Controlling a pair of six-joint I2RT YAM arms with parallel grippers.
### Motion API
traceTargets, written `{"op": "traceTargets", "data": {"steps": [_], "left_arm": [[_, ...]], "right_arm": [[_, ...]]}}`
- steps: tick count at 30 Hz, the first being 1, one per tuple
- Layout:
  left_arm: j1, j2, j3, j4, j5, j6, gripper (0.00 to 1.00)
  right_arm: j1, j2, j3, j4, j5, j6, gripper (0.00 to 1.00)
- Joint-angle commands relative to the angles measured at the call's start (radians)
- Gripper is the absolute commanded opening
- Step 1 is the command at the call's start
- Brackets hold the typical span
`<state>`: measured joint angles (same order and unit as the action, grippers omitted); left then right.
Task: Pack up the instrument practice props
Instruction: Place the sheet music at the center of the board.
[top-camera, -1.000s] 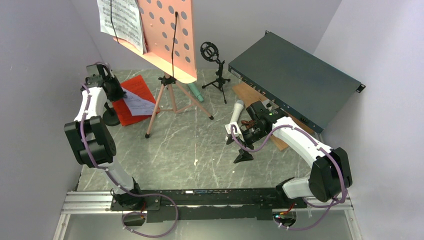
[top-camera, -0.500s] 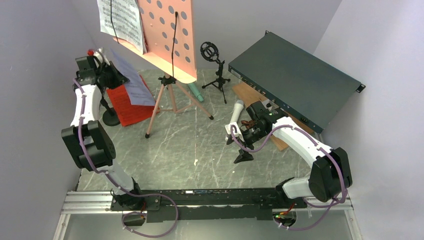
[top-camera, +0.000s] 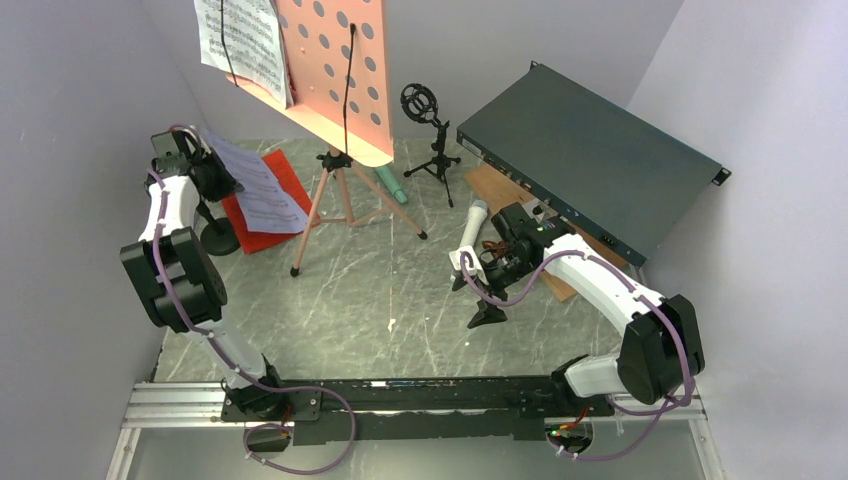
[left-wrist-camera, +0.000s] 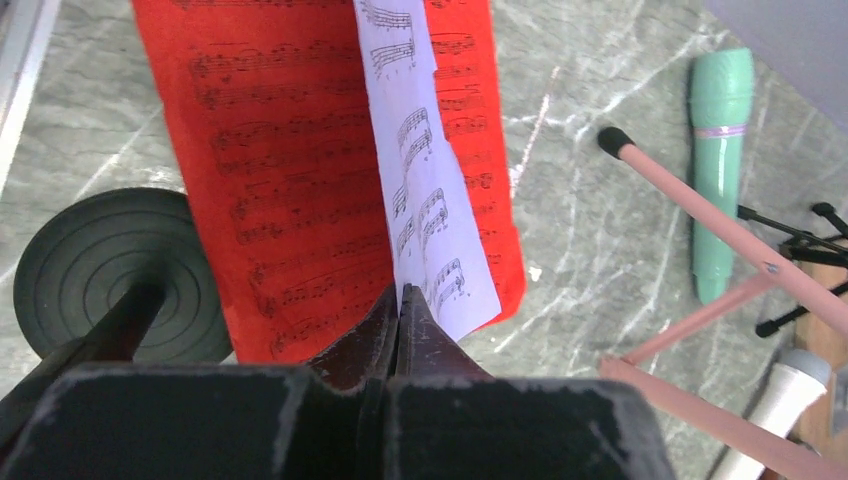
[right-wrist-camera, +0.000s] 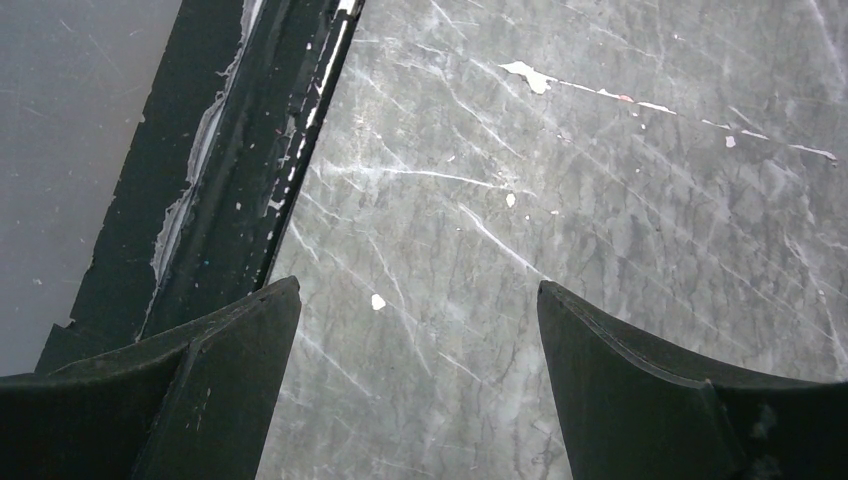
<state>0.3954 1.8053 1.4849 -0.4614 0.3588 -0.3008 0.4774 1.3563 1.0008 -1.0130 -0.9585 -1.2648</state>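
My left gripper (top-camera: 207, 172) (left-wrist-camera: 400, 298) is shut on the edge of a pale lavender sheet-music page (top-camera: 258, 188) (left-wrist-camera: 420, 190), which it holds tilted above the red page (top-camera: 268, 206) (left-wrist-camera: 280, 180) lying on the table. The pink perforated music tripod (top-camera: 335, 70) stands at the back with a white page (top-camera: 240, 40) clipped to it. Beside its legs lies the green microphone (top-camera: 392, 185) (left-wrist-camera: 722, 170). The white microphone (top-camera: 473, 222) (left-wrist-camera: 785, 400) lies next to my right gripper (top-camera: 476, 290) (right-wrist-camera: 418, 300), which is open over bare table. One black mount (top-camera: 430, 135) stands at the back, another black round-based mount (top-camera: 220, 236) (left-wrist-camera: 110, 270) by the left arm.
A large dark green metal box (top-camera: 590, 160) lies tilted at the back right, over a flat brown wooden board (top-camera: 497, 185). A pink tripod leg (left-wrist-camera: 700, 220) crosses close to the held page. The black base rail (right-wrist-camera: 250, 150) runs along the table's near edge.
My left gripper has lifted the lavender page off the red page, first up and to the left, then slightly back down. The right arm has not moved.
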Motion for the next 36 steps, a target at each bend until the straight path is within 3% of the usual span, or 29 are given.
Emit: {"op": "traceTargets", "data": {"steps": [1, 11, 21, 27, 33, 36], "left_arm": [[0.011, 0.068, 0.001, -0.116, -0.098, -0.015, 0.01], [-0.030, 0.055, 0.052, -0.170, -0.164, 0.020, 0.40], [-0.101, -0.070, 0.088, -0.237, -0.291, 0.088, 0.54], [-0.116, -0.249, -0.034, -0.237, -0.354, 0.086, 0.63], [-0.116, -0.426, -0.157, -0.214, -0.328, 0.081, 0.77], [-0.115, -0.500, -0.206, -0.194, -0.258, 0.076, 0.98]], "right_arm": [[0.006, 0.004, 0.012, -0.013, -0.022, -0.031, 0.91], [0.006, 0.006, 0.013, -0.015, -0.022, -0.031, 0.91], [0.010, 0.010, 0.015, -0.018, -0.022, -0.032, 0.91], [0.016, 0.015, 0.016, -0.022, -0.019, -0.036, 0.91], [0.020, 0.017, 0.018, -0.022, -0.017, -0.035, 0.91], [0.020, 0.015, 0.018, -0.021, -0.014, -0.032, 0.91]]}}
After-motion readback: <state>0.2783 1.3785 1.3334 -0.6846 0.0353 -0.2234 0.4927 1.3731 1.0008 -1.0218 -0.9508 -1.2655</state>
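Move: Just over 10 cm ahead of the left hand, about 3 cm to its left and some 17 cm below, is the middle of the red sheet on the table; the hand holds the pale sheet music by its left edge, draped down to it. The mic stand's round base stands about 15 cm left and 2 cm ahead, the music stand's tripod some 23 cm right and 3 cm ahead. From the right hand, the red sheet is roughly 44 cm ahead and 55 cm left. Opening from shut to nearly wide, the left fingers let go of the sheet music's left edge over the red sheet while the hand eases left, then sinks some 3 cm and draws back. It then climbs, still backing off towards the base, to end about 10 cm back and 7 cm higher, clear of the paper, its left side rolled up some 15 degrees. ##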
